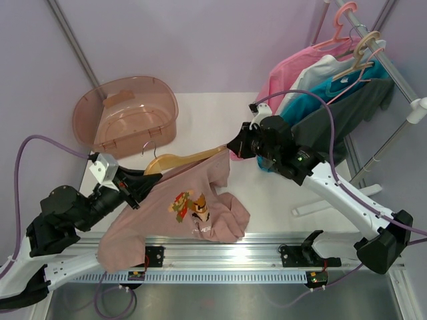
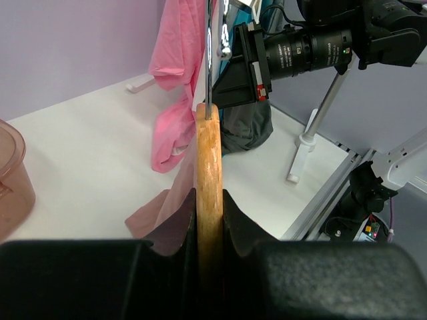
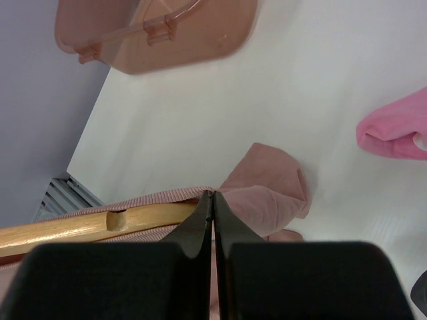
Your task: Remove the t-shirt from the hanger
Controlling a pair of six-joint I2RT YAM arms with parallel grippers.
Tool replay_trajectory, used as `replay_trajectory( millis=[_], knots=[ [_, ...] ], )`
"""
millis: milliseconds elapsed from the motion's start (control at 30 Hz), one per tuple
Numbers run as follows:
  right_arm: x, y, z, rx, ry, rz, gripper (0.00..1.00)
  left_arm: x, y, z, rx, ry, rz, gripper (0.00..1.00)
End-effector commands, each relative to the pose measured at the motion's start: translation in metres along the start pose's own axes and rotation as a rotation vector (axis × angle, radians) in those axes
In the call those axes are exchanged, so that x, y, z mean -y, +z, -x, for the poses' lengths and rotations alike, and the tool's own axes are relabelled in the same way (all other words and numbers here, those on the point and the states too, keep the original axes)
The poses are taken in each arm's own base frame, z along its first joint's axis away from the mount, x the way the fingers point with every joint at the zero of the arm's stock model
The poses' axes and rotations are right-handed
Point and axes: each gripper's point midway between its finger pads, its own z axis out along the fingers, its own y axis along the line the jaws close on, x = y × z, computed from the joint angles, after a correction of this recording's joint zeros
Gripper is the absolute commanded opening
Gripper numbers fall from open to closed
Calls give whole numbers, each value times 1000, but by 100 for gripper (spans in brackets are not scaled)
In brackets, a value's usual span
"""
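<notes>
The mauve-pink t-shirt with a cartoon print hangs from the wooden hanger above the table's front. One hanger arm is bare. My left gripper is shut on the hanger. In the left wrist view the wood is clamped between the jaws of that gripper, with the metal hook beyond. My right gripper is shut on the t-shirt's edge at the hanger's far end. In the right wrist view this gripper pinches shirt fabric beside the hanger.
A translucent pink-brown basket stands at the back left. A rack at the back right holds a bright pink garment, a teal shirt and a dark one. A metal rail runs along the near edge.
</notes>
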Motion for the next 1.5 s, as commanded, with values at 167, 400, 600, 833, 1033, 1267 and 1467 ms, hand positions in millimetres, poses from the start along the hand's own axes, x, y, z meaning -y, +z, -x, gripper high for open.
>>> replay_trajectory(
  millis=[167, 400, 600, 833, 1033, 1267, 1467],
  knots=[
    [36, -2, -5, 44, 25, -103, 0, 12, -9, 88, 367, -109, -56, 0],
    [33, -6, -15, 92, 85, -40, 0, 10, -15, 96, 446, -140, -63, 0],
    [10, -22, -6, 173, 126, 103, 0, 11, -22, 102, 474, -154, -76, 0],
    [-27, -43, 5, 229, 180, 319, 0, 13, -29, 108, 518, -171, -97, 0],
    [-49, -63, 11, 257, 230, 459, 0, 13, -40, 113, 560, -182, -113, 0],
    [-23, -59, 20, 288, 195, 271, 0, 14, -42, 110, 535, -176, -121, 0],
    [-36, -89, 32, 201, -62, 247, 31, 22, -15, 76, 385, -142, -133, 0]
  ],
)
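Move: The hanger's free end, with the t-shirt's collar around it, is right at the closed right fingertips, some 2 cm to their left and 1 cm back; from the left hand, which grips the hanger, it lies about 16 cm ahead, 19 cm right and 10 cm lower. From the right hand, the printed chest is roughly 10 cm back, 12 cm left and 12 cm below, and the pink sleeve 17 cm ahead, 8 cm right and 25 cm below. Still pinching the t-shirt's collar at the hanger's free end, the right hand dips slightly rightwards, then swings up and back to finish about 7 cm higher and 5 cm nearer the base, fingers tipping up to nearly level and just parting at the end. The left hand keeps its grip, sinks a little, then rises and tilts the hanger's free end up some 12 degrees. ##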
